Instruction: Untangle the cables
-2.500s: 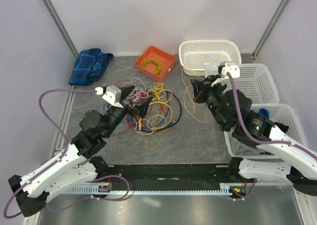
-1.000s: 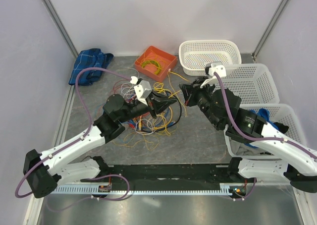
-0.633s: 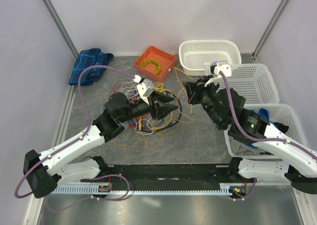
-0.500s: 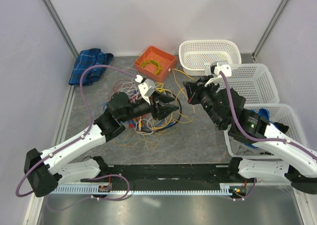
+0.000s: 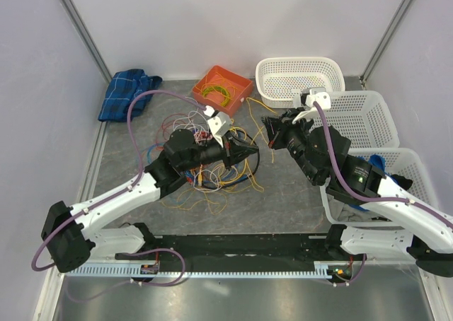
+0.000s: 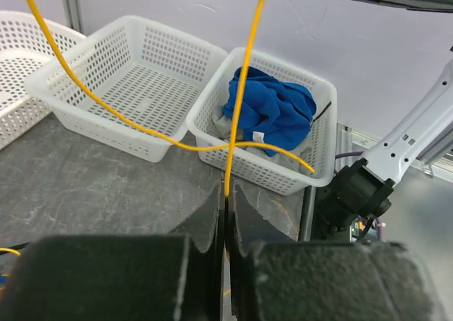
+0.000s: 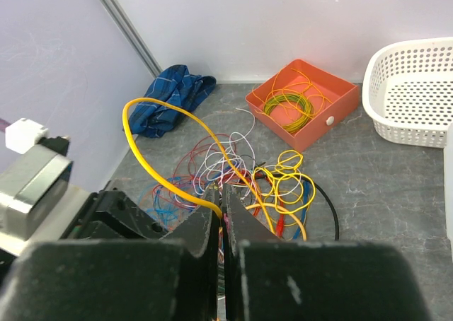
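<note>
The cables (image 5: pixel 212 167) lie as a tangle of yellow, red, blue, white and black wires on the grey table, left of centre. My left gripper (image 5: pixel 254 151) reaches right past the tangle and is shut on a yellow cable (image 6: pixel 244 88), which rises straight up from the jaws in the left wrist view. My right gripper (image 5: pixel 267 129) hovers just beyond it and is shut on a yellow cable (image 7: pixel 126 126) that arcs up to the left over the tangle (image 7: pixel 241 172). The two grippers sit close together above the table.
An orange box (image 5: pixel 223 89) holding a coiled yellow cable stands behind the tangle. A blue cloth (image 5: pixel 127 95) lies at the back left. Three white baskets (image 5: pixel 299 77) (image 5: pixel 364 116) (image 5: pixel 400 167) line the right side, the nearest holding a blue cloth (image 6: pixel 272 112).
My left gripper opened, slid to the right towards the right gripper, then shut again on the yellow cable. The right arm shifted slightly left and stayed shut.
</note>
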`<state>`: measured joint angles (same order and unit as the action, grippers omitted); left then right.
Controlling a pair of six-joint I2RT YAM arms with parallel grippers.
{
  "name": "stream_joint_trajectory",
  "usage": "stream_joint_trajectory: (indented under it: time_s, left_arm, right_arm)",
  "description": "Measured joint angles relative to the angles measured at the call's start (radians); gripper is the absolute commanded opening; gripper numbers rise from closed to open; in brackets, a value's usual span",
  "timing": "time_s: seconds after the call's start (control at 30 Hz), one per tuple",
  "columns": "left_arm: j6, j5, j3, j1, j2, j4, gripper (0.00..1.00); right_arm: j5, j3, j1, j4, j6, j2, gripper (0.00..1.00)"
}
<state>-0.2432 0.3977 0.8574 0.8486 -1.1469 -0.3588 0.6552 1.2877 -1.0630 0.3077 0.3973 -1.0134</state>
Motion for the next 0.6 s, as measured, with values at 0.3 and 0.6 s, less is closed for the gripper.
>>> stream_joint_trajectory:
  time_s: [0.3, 0.6]
  left_arm:
    - [-0.013, -0.111, 0.129, 0.000, -0.021, 0.203, 0.02]
    - [-0.012, -0.356, 0.558, -0.003, -0.060, 0.504, 0.02]
  right_arm:
    - [0.020, -0.075, 0.000, -0.008, -0.009, 0.044, 0.40]
    - [0.039, -0.260, 0.000, -0.010, 0.039, 0.124, 0.98]
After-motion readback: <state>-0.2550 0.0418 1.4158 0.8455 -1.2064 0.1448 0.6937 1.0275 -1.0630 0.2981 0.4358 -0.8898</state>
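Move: The left gripper already pinches the yellow cable, with the orange box about 28 cm ahead, 9 cm to its left and 25 cm below. The oval white basket is some 32 cm ahead, 20 cm to the right and 24 cm below; the cable tangle about 8 cm ahead, 12 cm to the left and 27 cm down. For the right gripper, also still shut on the yellow cable, the tangle lies roughly 5 cm ahead, 16 cm to its left and 37 cm below. Keep the left fingers shut on the yellow cable and swing it up by about 13 cm, also some 5 cm forward and a little left towards the orange box, turning the wrist roughly 20 degrees counter-clockwise. Meanwhile let the right gripper sink about 8 cm, easing slightly right, and open it nearly fully so the cable comes free of its fingers. ##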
